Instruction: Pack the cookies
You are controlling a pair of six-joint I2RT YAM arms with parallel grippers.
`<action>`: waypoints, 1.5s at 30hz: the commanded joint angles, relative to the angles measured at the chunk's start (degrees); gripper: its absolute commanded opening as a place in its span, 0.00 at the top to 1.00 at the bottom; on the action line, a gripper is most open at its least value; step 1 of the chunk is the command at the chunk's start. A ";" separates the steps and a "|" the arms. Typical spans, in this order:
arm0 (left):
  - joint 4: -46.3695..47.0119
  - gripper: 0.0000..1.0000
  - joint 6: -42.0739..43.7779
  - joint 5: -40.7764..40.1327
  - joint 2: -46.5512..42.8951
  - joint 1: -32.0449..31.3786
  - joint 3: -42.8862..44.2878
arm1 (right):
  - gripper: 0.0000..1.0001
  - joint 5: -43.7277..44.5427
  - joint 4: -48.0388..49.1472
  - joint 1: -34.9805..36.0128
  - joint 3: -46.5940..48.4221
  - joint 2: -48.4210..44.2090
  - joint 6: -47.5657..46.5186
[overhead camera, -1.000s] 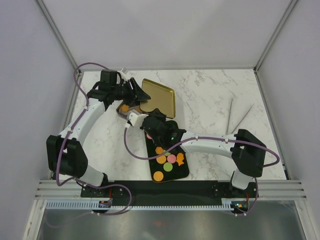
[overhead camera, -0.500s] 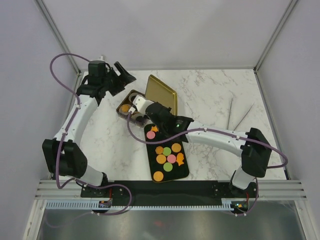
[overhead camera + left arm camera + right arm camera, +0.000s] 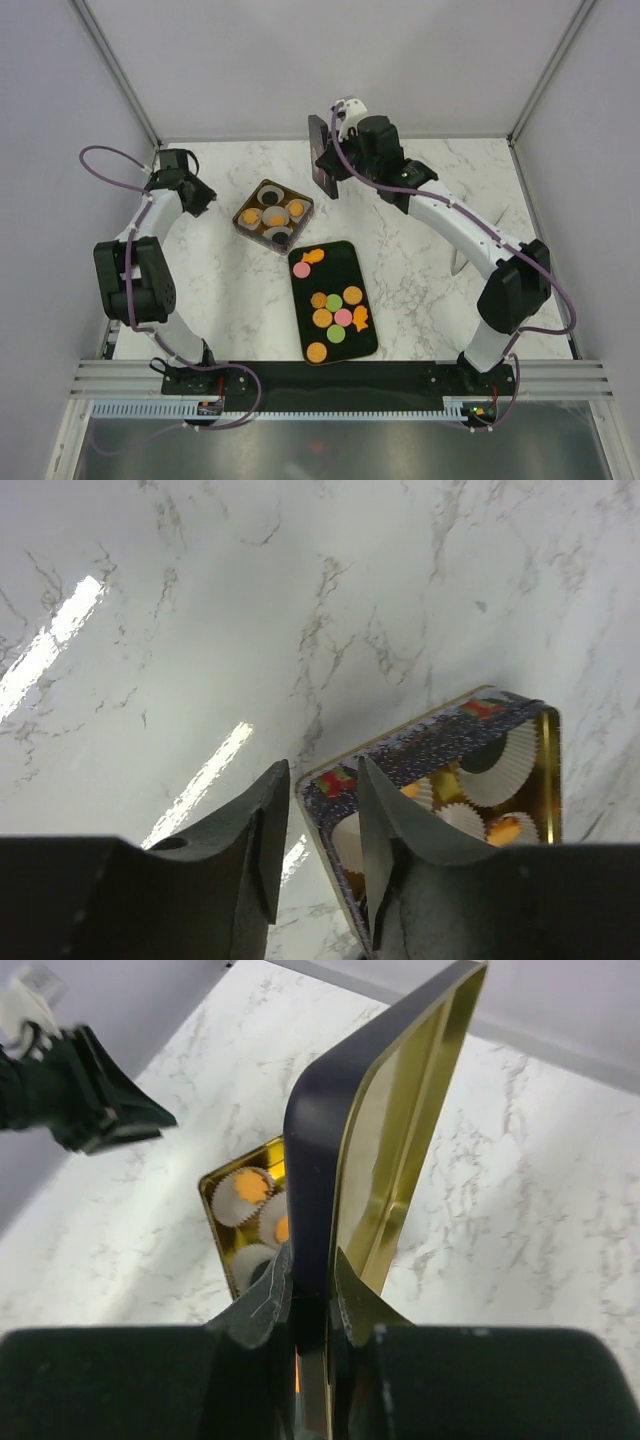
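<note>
Several orange, pink and green cookies lie on a black tray, among them an orange fish. An open gold tin behind the tray holds white paper cups, some with an orange cookie inside. My right gripper is shut on the tin's dark, gold-lined lid, holding it upright in the air behind the tin. My left gripper hovers open left of the tin, holding nothing.
Thin metal tongs lie on the marble table at the right, partly under my right arm. Grey walls close in the table at the back and both sides. My left arm folds along the table's left edge.
My right gripper has lifted the lid away from the tin's side and carried it up to the back. My left gripper has drawn back left, off the tin.
</note>
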 commanded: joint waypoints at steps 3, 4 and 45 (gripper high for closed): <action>1.00 0.66 -3.04 -3.17 3.11 -0.59 -1.27 | 1.00 -22.89 14.57 -5.44 -0.98 3.82 23.09; 1.26 0.67 -3.13 -3.00 3.73 -0.59 -1.19 | 1.00 -23.86 17.38 -5.88 -2.73 4.00 25.46; 27.80 0.82 -13.24 7.46 1.10 -14.04 -23.51 | 1.00 -32.57 60.29 -14.05 -22.60 14.55 57.65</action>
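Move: The box of filled cups lies about 17 cm to the right of the empty left hand, practically level with it fore and aft and 10 cm below. The fish cookie, at the far end of the black tray, is some 10 cm nearer and 11 cm right of the box; the black tray's middle is about 25 cm nearer and 16 cm right of the box. From the right hand, holding the lid on edge, the box is 11 cm left, 4 cm ahead and about 27 cm down. Bring the left gripper down about 10 cm beside the box while closing its fingers nearly shut, then sweep right some 12 cm and a little back, pushing their tips against the box's left wall. Meanwhile keep the right grip on the lid, lower it about 7 cm and slightly forward, rolling its left side up by some 50 degrees and tipping the hand down so the lid swings flatter over the box. ##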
